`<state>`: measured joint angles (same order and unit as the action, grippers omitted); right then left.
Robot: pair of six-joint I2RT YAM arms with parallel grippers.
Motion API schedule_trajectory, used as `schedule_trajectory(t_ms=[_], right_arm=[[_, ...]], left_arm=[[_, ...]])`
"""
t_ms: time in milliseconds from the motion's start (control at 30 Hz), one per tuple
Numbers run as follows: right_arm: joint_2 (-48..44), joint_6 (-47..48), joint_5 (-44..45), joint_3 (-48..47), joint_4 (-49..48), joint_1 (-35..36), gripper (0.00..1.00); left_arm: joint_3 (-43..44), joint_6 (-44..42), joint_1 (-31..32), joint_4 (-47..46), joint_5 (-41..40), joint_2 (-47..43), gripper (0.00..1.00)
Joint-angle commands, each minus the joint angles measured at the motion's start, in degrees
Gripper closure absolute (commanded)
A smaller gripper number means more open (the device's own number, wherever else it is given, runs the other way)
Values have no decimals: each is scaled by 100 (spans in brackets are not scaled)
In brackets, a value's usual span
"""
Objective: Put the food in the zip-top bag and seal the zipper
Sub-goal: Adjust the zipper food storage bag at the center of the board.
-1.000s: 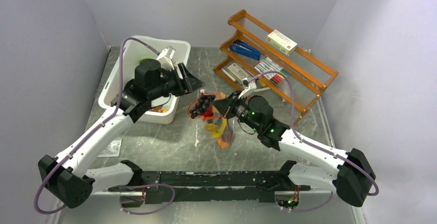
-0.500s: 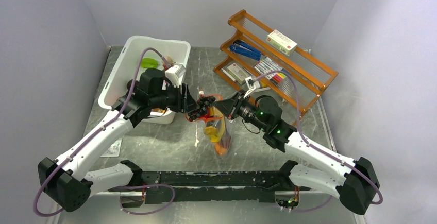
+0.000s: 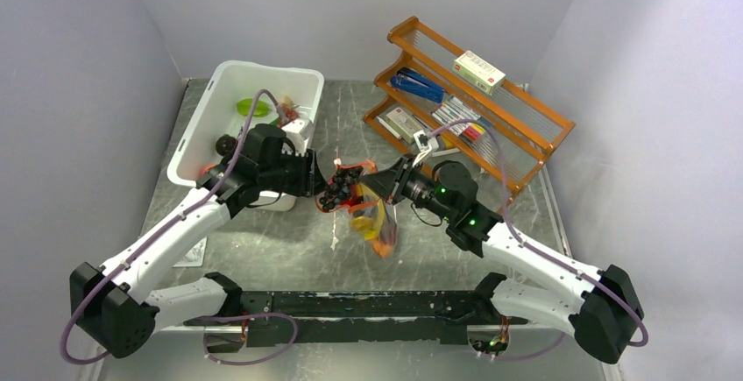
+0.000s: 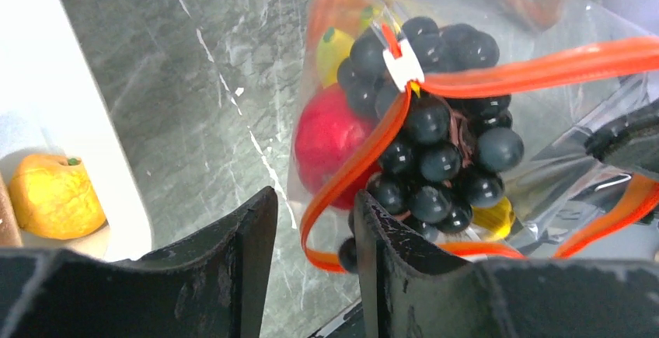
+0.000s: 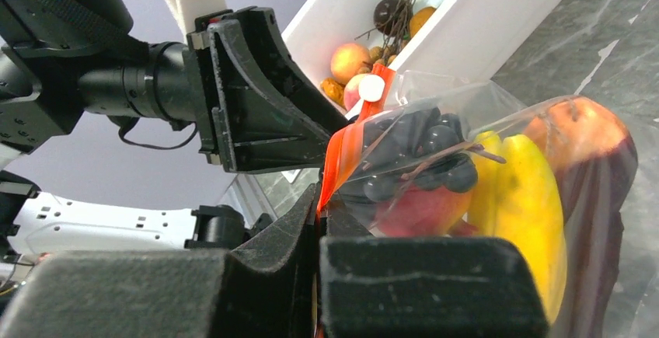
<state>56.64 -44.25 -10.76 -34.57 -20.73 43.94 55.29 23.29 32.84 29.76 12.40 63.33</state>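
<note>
The clear zip-top bag (image 3: pixel 375 222) hangs above the table with food inside: dark grapes (image 4: pixel 439 159) at the mouth, a red round fruit (image 4: pixel 330 136), the yellow banana bunch (image 5: pixel 521 206) and the dark slab (image 5: pixel 598 159). My right gripper (image 5: pixel 322 198) is shut on the orange-red zipper (image 4: pixel 544 66) strip and holds the bag up. The white slider tab (image 4: pixel 402 66) sits over the grapes. My left gripper (image 4: pixel 315 194) is at the mouth's other side. Its jaws stand apart, with a loop of the strip by the right finger (image 4: pixel 388 237) and nothing clamped.
A white bin (image 3: pixel 201 149) with more toy fruit, including an orange one (image 4: pixel 54 194), stands just left of the bag. A wooden rack (image 3: pixel 491 127) holding boxes and pens stands behind the right arm. A paper scrap (image 3: pixel 188 252) lies at the front left.
My left gripper came down and toward the front, slightly left, to the bag's mouth, and its jaws narrowed. The right gripper kept its hold and shifted the bag slightly.
</note>
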Motion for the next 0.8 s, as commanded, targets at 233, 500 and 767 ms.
schedule_trajectory(t_ms=[233, 500, 767], right_arm=[[55, -143, -283, -46, -642, -28, 100], [248, -160, -384, 1, -690, -32, 100], [187, 251, -84, -13, 37, -153, 100]], left_arm=[[-449, -489, 29, -1079, 313, 475, 57], [-708, 121, 29, -1925, 1473, 774, 88], [-1225, 1549, 28, -3188, 2335, 66, 93]])
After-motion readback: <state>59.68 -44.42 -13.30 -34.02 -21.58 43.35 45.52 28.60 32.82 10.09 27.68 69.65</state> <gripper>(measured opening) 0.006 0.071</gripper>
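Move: The left hand is open beside the zip-top bag: the nearest bend of its orange rim lies about 2 cm to the right and 4 cm below. The black grapes in the bag's mouth sit some 5 cm right and 5 cm below, and the white zip slider about 6 cm ahead, 4 cm right and 3 cm lower. From the right hand, pinching the rim's other side, the bend is roughly 9 cm left, 5 cm back and 6 cm below. The left fingers shut on the left bend of the orange rim, after the open hand has sunk about 5 cm onto it. Still closing, it heads right towards the right gripper, some 5 cm in all, rising slightly at the end and turning about 15 degrees. The right hand keeps its pinch on the other side and sinks about 2 cm. ##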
